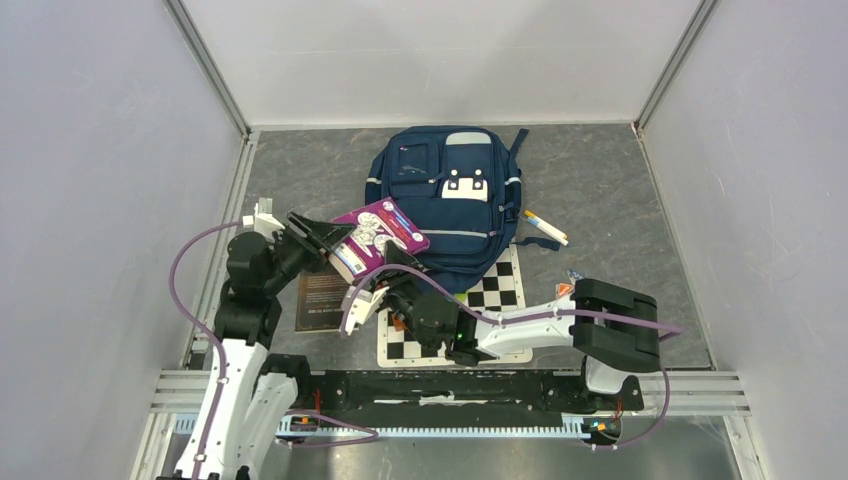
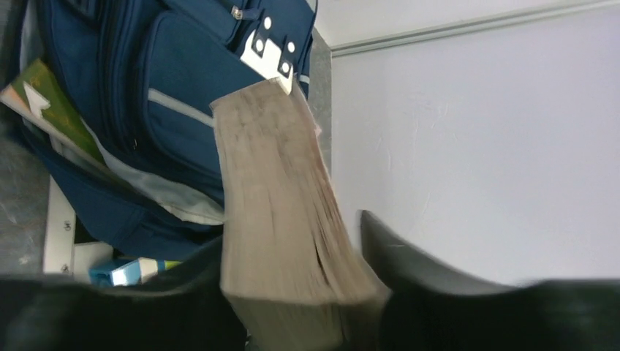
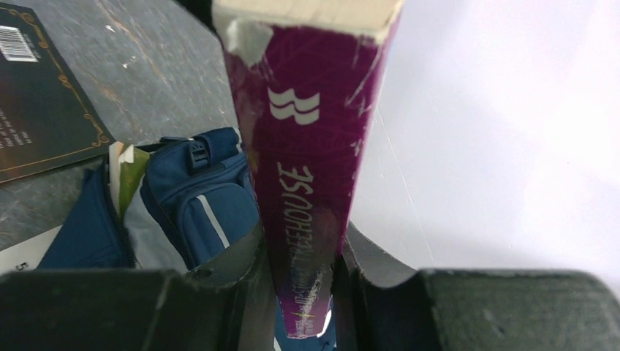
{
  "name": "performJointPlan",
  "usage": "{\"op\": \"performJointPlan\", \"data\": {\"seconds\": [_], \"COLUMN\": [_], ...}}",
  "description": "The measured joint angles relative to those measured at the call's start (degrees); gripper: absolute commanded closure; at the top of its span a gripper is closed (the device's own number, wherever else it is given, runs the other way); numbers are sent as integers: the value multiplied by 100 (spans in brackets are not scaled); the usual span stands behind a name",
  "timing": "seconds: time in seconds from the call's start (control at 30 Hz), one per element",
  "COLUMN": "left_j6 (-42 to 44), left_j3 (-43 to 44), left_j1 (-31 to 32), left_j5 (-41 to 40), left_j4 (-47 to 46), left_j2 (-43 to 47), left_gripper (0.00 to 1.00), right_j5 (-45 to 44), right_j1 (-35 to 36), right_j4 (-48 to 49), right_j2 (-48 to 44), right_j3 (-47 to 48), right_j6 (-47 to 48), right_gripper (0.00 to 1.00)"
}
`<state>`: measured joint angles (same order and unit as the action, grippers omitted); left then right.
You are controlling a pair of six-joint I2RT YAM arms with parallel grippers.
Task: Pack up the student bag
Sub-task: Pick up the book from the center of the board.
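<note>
The student bag lies flat at the back middle of the table. A thick purple book hangs over the bag's near left corner. My right gripper is shut on its purple spine from below. My left gripper reaches in from the left, one jaw on each side of the book's page edge. The pages do not fill the gap, and the jaws are still closing on them.
A dark book lies flat left of the checkerboard sheet. Markers lie right of the bag. A green book pokes out of the bag's mouth. White walls enclose three sides.
</note>
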<state>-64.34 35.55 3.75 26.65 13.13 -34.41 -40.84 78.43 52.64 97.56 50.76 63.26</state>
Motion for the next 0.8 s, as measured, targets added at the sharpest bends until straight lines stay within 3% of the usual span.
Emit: {"op": "performJointPlan", "data": {"seconds": [0.1,0.17,0.27,0.33,0.5,0.63,0.8], "left_j6": [-111,-208,-153,72,645,975,1338], "left_j3": [-144,-151,-116,57,450,684,802], "left_j1": [0,46,63,59,-22,-144,-153], "left_j5": [-79,-122,-142,-352,-1403,-2142,-2822], "left_j4": [48,122,317,566,1064,1467,1880], "left_j2": [15,39,7,-61,-168,-149,157], "left_gripper": [87,98,98,98,98,98,98], "right_j5": [96,273,516,763,1471,2131,2977], "right_j1": [79,76,42,13,-208,-669,-1488], "right_j4": [-160,-446,-1082,-1674,-2846,-3508,-4457], "right_j2": [-96,-260,-557,-859,-1587,-1961,-1746], "right_j3": [-63,-188,-190,-133,195,339,828], "right_j6": [-59,-223,-610,-973,-1915,-2625,-3362], "right_gripper": [72,57,29,18,3,2,2]}}
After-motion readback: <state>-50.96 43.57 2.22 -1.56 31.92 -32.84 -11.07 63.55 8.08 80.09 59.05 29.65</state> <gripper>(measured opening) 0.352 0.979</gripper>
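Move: The left gripper has its half-open fingers around the page edge of the book that the right gripper still holds: the book's middle is about 6 cm to its right and 2 cm ahead, nearly level. From the right gripper that middle is some 3 cm ahead and 3 cm left. The bag's middle lies about 15 cm ahead of the right gripper, 11 cm right and 15 cm lower; the dark book lies about 12 cm back from the left gripper, 9 cm left and some 22 cm below. Close the left gripper on the book's page edge, sinking about 2 cm, and only then open the right one to let go of the spine. Carry the book about 9 cm left, turning counter-clockwise and rolling the hand's left side up. Back the right gripper off slightly and lift it, then send it forward and right over the bag, tipping down some 30 degrees. ##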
